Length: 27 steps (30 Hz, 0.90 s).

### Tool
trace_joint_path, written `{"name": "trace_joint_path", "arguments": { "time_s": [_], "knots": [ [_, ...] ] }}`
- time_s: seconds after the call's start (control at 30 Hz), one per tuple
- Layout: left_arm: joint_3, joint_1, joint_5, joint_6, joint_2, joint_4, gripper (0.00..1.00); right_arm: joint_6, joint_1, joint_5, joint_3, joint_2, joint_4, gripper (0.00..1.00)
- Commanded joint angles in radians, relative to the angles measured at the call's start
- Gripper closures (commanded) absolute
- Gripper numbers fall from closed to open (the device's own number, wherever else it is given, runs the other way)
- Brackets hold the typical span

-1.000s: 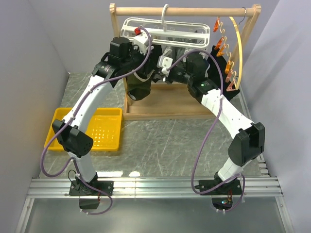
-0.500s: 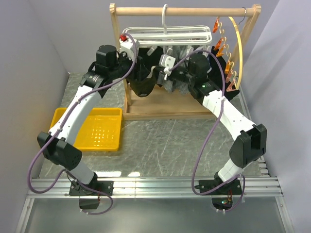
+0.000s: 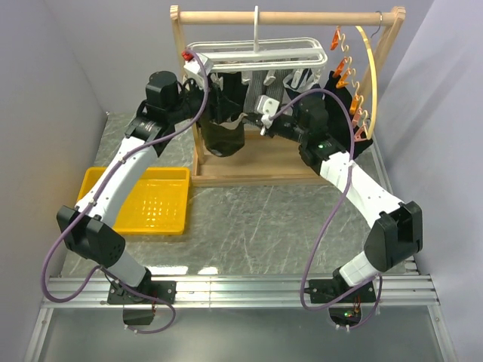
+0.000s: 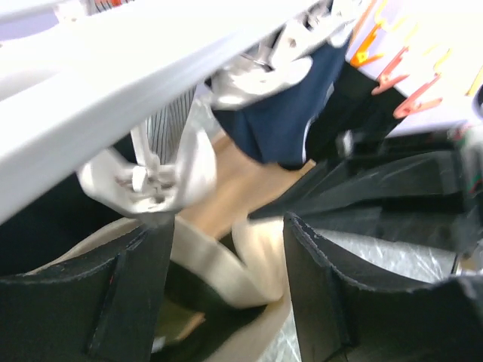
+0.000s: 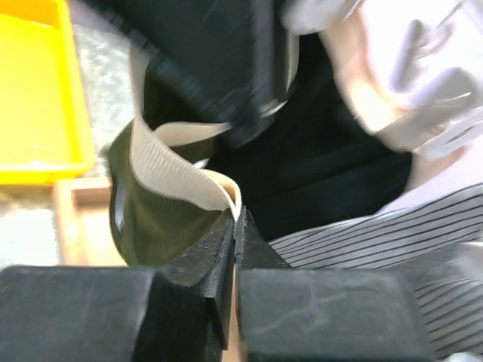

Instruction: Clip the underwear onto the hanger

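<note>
The underwear, olive-green with a beige waistband, hangs under the left part of the white hanger on the wooden rack. My right gripper is shut on a fold of the waistband, holding it up from the right. My left gripper is open just below the hanger's white bar. A loop of the waistband lies loose between its fingers. A white clip dangles right above the left finger. In the top view both grippers meet under the hanger, left and right.
A navy garment, a black garment and a striped one hang from the same hanger. The wooden rack carries a curved hoop with orange clips. A yellow tray sits left of the rack's base.
My left arm has risen toward the hanger and its jaws have spread wider. The underwear still hangs under the hanger's left side. The right gripper stays shut on the waistband.
</note>
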<state>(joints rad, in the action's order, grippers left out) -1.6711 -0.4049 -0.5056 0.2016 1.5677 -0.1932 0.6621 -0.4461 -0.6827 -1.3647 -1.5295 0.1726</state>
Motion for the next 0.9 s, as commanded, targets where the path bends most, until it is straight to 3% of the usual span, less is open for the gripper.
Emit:
{"name": "trace_joint_path", "arguments": {
  "time_s": [0.0,0.1,0.13,0.23,0.4,0.6,0.87],
  "knots": [
    [0.013,0.001,-0.031,0.038,-0.032,0.150,0.36,-0.064,0.003,-0.002,0.045,0.049,0.056,0.82],
    [0.008,0.002,-0.031,0.047,-0.021,0.161,0.37,-0.104,0.004,0.028,0.052,0.046,0.113,0.60],
    [0.001,0.003,-0.027,0.051,-0.018,0.163,0.38,-0.134,0.004,0.053,0.050,0.045,0.154,0.58],
    [-0.004,0.006,-0.033,0.062,-0.012,0.173,0.42,-0.222,0.012,0.124,0.055,0.037,0.290,0.56],
    [-0.007,0.009,-0.030,0.058,-0.012,0.186,0.46,-0.360,0.018,0.117,0.059,0.028,0.485,0.55],
    [-0.035,0.009,-0.060,0.056,0.006,0.187,0.58,-0.363,-0.002,0.118,0.010,-0.014,0.522,0.52],
    [-0.039,0.009,-0.105,0.025,0.000,0.221,0.61,-0.345,-0.028,0.129,-0.045,-0.053,0.524,0.52]
  ]
}}
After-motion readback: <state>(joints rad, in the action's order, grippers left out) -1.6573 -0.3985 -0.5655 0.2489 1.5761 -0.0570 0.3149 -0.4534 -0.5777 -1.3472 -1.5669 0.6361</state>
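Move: The shut right fingers hold the underwear's waistband; the hanger clip they next go to is about 8 cm above them, 2 cm farther out and 2 cm left. From the right hand, the underwear's middle hangs some 6 cm left, 1 cm ahead and 8 cm below, and the black cloth is about 7 cm ahead and 4 cm left, level in height. From the left hand that clip is roughly 3 cm ahead, 4 cm right and 5 cm up. Right fingers release the waistband, dip, then rise about 9 cm, tilting up, towards the clip; left fingers narrow. ##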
